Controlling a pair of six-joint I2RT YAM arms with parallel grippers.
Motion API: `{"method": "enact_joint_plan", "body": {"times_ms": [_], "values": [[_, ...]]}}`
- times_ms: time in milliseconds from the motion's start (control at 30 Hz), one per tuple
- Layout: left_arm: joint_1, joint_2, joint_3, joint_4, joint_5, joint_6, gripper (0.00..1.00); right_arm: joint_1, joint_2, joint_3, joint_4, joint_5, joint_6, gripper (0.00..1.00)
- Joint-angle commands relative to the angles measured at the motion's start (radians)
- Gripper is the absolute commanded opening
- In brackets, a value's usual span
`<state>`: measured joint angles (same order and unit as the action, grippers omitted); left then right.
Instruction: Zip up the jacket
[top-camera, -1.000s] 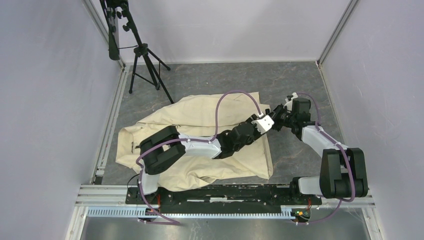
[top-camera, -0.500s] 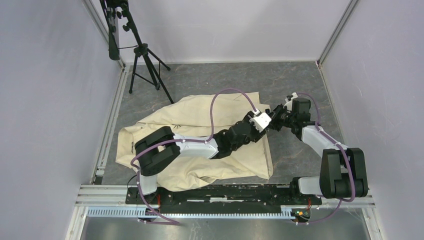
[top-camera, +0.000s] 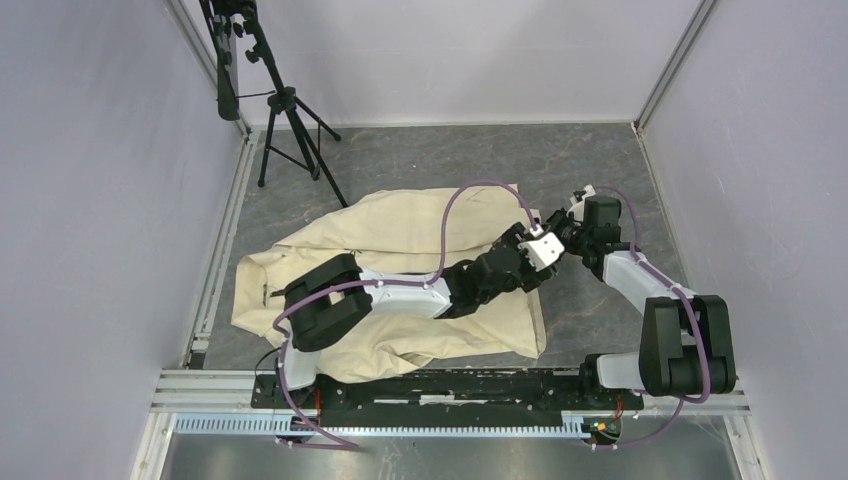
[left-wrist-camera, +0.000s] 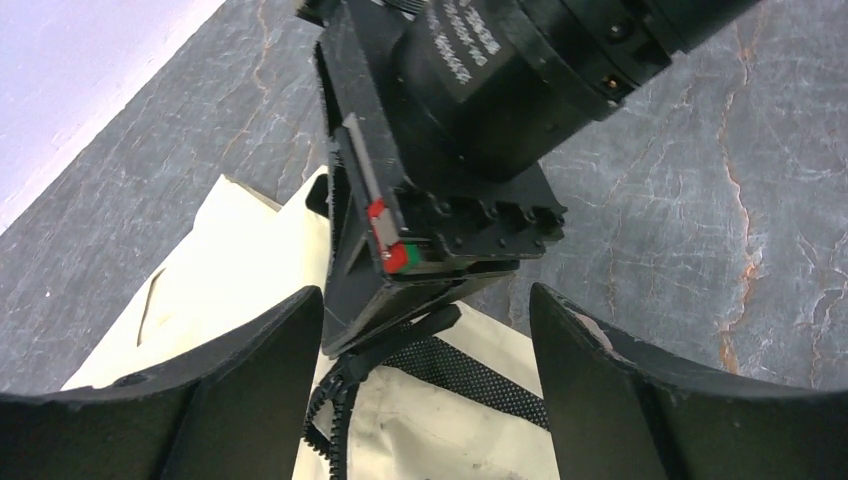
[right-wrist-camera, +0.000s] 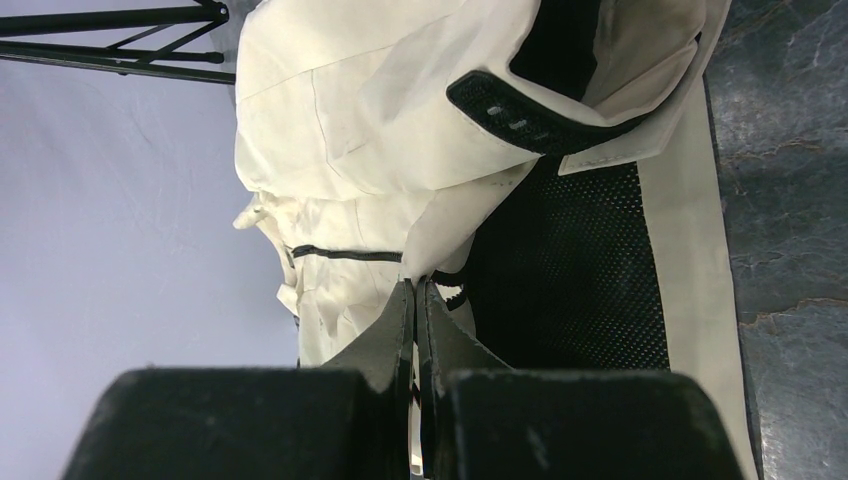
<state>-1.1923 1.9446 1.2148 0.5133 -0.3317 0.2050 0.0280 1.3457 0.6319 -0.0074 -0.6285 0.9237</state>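
The cream jacket (top-camera: 400, 235) lies wrinkled on the grey table, its hem end at the right. My right gripper (right-wrist-camera: 415, 282) is shut on the jacket's edge beside the dark zipper teeth (right-wrist-camera: 455, 290). In the left wrist view the right gripper (left-wrist-camera: 440, 200) pinches the fabric where the zipper (left-wrist-camera: 322, 420) and a black mesh strip (left-wrist-camera: 480, 380) meet. My left gripper (left-wrist-camera: 425, 300) is open, its fingers on either side of the right gripper's tips and holding nothing. In the top view the left gripper (top-camera: 556, 242) reaches across the jacket and meets the right gripper (top-camera: 568, 238).
A black tripod (top-camera: 285, 120) stands at the back left. A metal rail (top-camera: 450, 385) runs along the near edge by the arm bases. Pale walls close in both sides. A purple cable (top-camera: 480, 188) arches over the jacket.
My left gripper has moved right, closer round the right gripper's tips. The right arm and the jacket have hardly moved.
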Motion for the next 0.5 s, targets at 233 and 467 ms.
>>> {"method": "enact_joint_plan", "body": {"times_ms": [233, 467], "values": [[-0.011, 0.079, 0.119, -0.082, -0.114, 0.115, 0.76, -0.004, -0.007, 0.02, 0.034, -0.008, 0.012, 0.0], [-0.011, 0.065, 0.128, -0.075, -0.153, 0.096, 0.4, -0.003, -0.007, 0.014, 0.056, -0.019, 0.0, 0.0]]}}
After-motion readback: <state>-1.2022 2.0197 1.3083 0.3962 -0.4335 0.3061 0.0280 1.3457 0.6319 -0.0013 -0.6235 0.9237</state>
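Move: The zipper's black end, sticking out under the right fingertips, lies about 3 cm ahead of the left hand, 1 cm to its right and 3 cm below. The tips of the right gripper are some 4 cm ahead and roughly 3 cm below the left hand, level with it sideways. The sleeve cuff lies about 8 cm ahead, also level sideways, some 12 cm down. From the right hand, the zipper end is 1 cm back, 1 cm right and 1 cm below. The right fingers keep their pinch on the jacket edge without moving. Close beside them the left hand sinks about 2 cm, then eases a little over 1 cm forward, tilting some 10 degrees so that its left side rises. Near the bottom its wide-open fingers begin closing around the zipper end, reaching about half open; whether they touch it yet can't be seen. ##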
